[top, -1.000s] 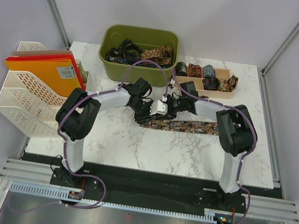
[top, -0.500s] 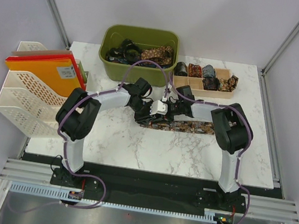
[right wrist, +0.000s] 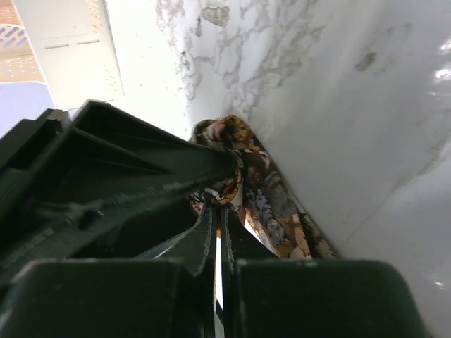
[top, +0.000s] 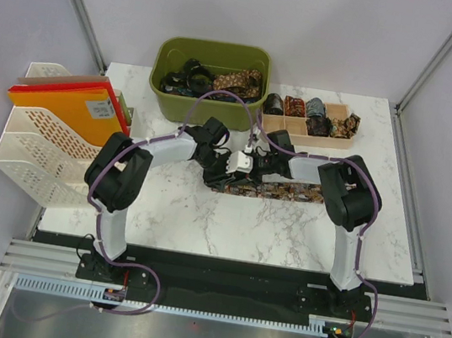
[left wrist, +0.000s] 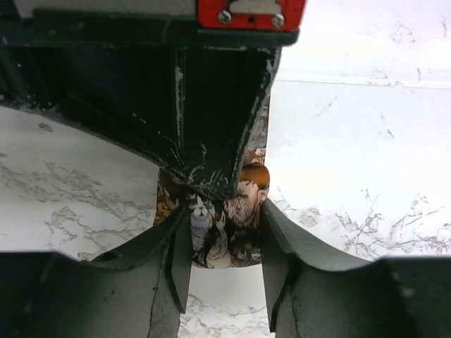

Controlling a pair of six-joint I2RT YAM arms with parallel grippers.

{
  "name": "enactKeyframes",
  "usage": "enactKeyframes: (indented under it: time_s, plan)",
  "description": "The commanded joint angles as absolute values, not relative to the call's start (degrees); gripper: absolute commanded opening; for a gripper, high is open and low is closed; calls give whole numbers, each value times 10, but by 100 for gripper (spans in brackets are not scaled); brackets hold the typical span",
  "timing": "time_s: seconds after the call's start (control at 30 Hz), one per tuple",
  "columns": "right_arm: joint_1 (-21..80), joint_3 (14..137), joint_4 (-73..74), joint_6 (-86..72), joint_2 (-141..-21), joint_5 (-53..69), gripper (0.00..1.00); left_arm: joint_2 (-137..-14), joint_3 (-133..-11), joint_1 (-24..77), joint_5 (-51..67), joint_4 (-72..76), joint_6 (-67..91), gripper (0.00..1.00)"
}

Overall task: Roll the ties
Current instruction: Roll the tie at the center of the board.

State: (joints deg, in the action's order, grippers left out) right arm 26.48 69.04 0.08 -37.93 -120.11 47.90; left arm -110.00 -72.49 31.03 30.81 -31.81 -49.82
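One cat-print tie [top: 282,191] lies stretched left to right across the marble table [top: 200,225], its left end bunched where both grippers meet. My left gripper [top: 227,172] straddles that end. In the left wrist view the tie [left wrist: 246,201] fills the gap of the left gripper [left wrist: 224,232], touching both fingers [left wrist: 180,260]. The right gripper [top: 253,171] comes in from the right. In its wrist view the right gripper [right wrist: 220,205] has its jaws together, pinching a fold of the tie [right wrist: 282,211]. More ties [top: 239,79] lie in the green bin.
A green bin [top: 217,47] stands at the back of the table. To its right a wooden compartment tray [top: 337,111] holds several rolled ties [top: 297,106]. A white file rack [top: 41,150] with orange folders [top: 66,103] stands off the left edge.
The right gripper has gone from partly open to shut on the tie's fold. The right arm has shifted slightly left, and its gripper has come down a little. The left gripper has held still.
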Motion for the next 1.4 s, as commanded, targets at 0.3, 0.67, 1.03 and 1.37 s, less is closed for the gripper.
enactKeyframes:
  time_s: [0.3, 0.67, 1.03, 1.37]
  plan:
    - [243, 678, 67, -325, -1232, 403, 0, -1002, -692, 258, 406, -336, -535, 76]
    - [240, 671, 83, -295, -1233, 396, 0, -1041, -658, 268, 354, -242, -559, 83]
    - [239, 669, 85, -272, -1224, 391, 0, -1077, -671, 289, 325, -235, -555, 79]
    - [239, 668, 77, -270, -1213, 392, 0, -1082, -678, 288, 319, -231, -547, 100]
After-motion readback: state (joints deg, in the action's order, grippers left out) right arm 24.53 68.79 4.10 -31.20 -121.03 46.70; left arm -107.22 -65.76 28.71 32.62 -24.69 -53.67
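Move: The tie roll sits right at both hands: its middle is about 1 cm right of and 1 cm below the left fingertips, which straddle it, and about 1 cm left of and 1 cm below the shut right fingertips. From the left hand, the unrolled part of the tie runs off with its middle some 14 cm to the right, level fore and aft. The compartment box lies roughly 17 cm ahead and 18 cm right, the green bin about 23 cm ahead and 7 cm left. Keep the right fingers shut on the tie at the roll and draw them about 2 cm right and 2 cm down, then hold there. Meanwhile, open the left gripper to let go of the roll, lift it some 4 cm while easing left, and bring it back down beside the roll's left end, spreading its fingers nearly wide around it. ##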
